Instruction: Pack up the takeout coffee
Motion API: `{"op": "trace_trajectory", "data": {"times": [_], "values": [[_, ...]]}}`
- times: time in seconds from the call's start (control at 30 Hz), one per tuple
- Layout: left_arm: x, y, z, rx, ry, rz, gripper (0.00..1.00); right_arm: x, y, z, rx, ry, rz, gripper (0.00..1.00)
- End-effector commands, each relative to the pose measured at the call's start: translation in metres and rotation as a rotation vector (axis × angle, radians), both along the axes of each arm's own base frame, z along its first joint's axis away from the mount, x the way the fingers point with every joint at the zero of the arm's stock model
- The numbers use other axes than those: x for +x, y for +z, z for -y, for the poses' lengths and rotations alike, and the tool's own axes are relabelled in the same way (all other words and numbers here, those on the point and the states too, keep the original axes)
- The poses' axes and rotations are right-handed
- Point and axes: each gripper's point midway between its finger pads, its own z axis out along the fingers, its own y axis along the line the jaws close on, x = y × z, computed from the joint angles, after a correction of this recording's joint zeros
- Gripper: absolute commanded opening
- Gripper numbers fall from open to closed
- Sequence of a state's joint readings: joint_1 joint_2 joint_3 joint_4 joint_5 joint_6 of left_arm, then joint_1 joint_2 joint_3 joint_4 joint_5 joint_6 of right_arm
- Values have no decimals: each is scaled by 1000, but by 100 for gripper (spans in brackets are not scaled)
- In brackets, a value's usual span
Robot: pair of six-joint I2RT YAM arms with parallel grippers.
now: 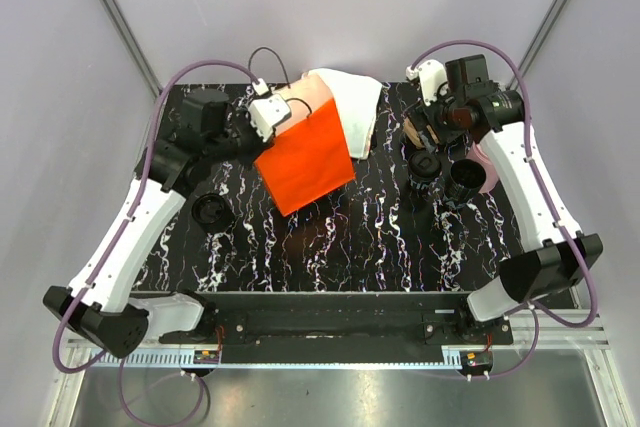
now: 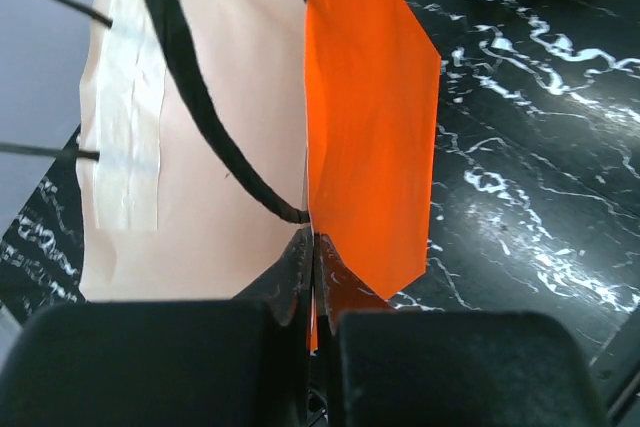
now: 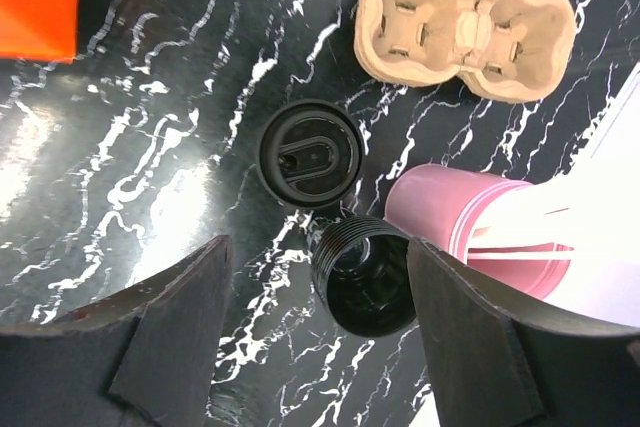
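Note:
The takeout coffee [image 3: 366, 277], a small black cup with a sip lid, stands on the marbled table [image 1: 320, 237], near the pink cup [image 3: 470, 217]. My right gripper [image 3: 320, 337] hovers open above it, and the cup shows between the fingers. From above, the cup [image 1: 463, 180] sits under the right gripper [image 1: 438, 147]. My left gripper [image 2: 312, 237] is shut on the edge of an orange paper bag [image 2: 365, 117], which is held tilted in the air by the left gripper [image 1: 268, 137].
An open black cup with a ribbed rim stands just right of the takeout coffee. A cardboard cup carrier [image 3: 465, 22] lies behind them. Another black cup stands at the left. White paper [image 1: 355, 107] lies behind the bag.

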State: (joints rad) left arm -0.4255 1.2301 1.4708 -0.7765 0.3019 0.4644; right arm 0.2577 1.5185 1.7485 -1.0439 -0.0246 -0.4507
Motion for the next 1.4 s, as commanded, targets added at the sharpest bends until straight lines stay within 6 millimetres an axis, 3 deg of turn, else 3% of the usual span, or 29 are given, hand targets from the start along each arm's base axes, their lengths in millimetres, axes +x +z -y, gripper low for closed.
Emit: {"op": "trace_trajectory", "data": {"times": [0.0,0.23,0.5,0.7,0.93,1.37], "values": [[-20,20,20,-56,-74,55,0,16,-7,14,-75,-32,15,75],[-36,2,42,-39,-105,7,0,21,-45,18,-69,-22,-76,70],[-45,-21,64,2,-121,-24,0,20,-83,2,-25,90,-161,64],[-50,-25,74,6,-138,-39,0,16,-108,-5,-13,147,-223,60],[-52,-32,82,8,-143,-55,2,16,-126,-8,-6,161,-262,57],[-38,-38,85,-9,-26,-81,2,21,-148,-9,-8,138,-305,48]]}}
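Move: My left hand already pinches the near-left end of the orange bag's rim. The bare spot the bag goes to lies about 17 cm right of that hand and 33 cm below, level with it, the white cloth 24 cm ahead and 19 right. From my right hand, the lidded cup's middle is some 6 cm ahead, 1 right, 23 below; the empty black cup 2 ahead and 12 right, the pink straw holder 8 ahead and 18 right. Still pinching the rim, my left hand carries the bag right and back towards me, about 8 cm across, lowering it and turning it slightly clockwise. Meanwhile my right hand drops almost straight down, some 15 cm, towards the lidded cup, tipping about 20 degrees more steeply down while its open fingers narrow to roughly two thirds of their starting gap, not yet on the lid. ##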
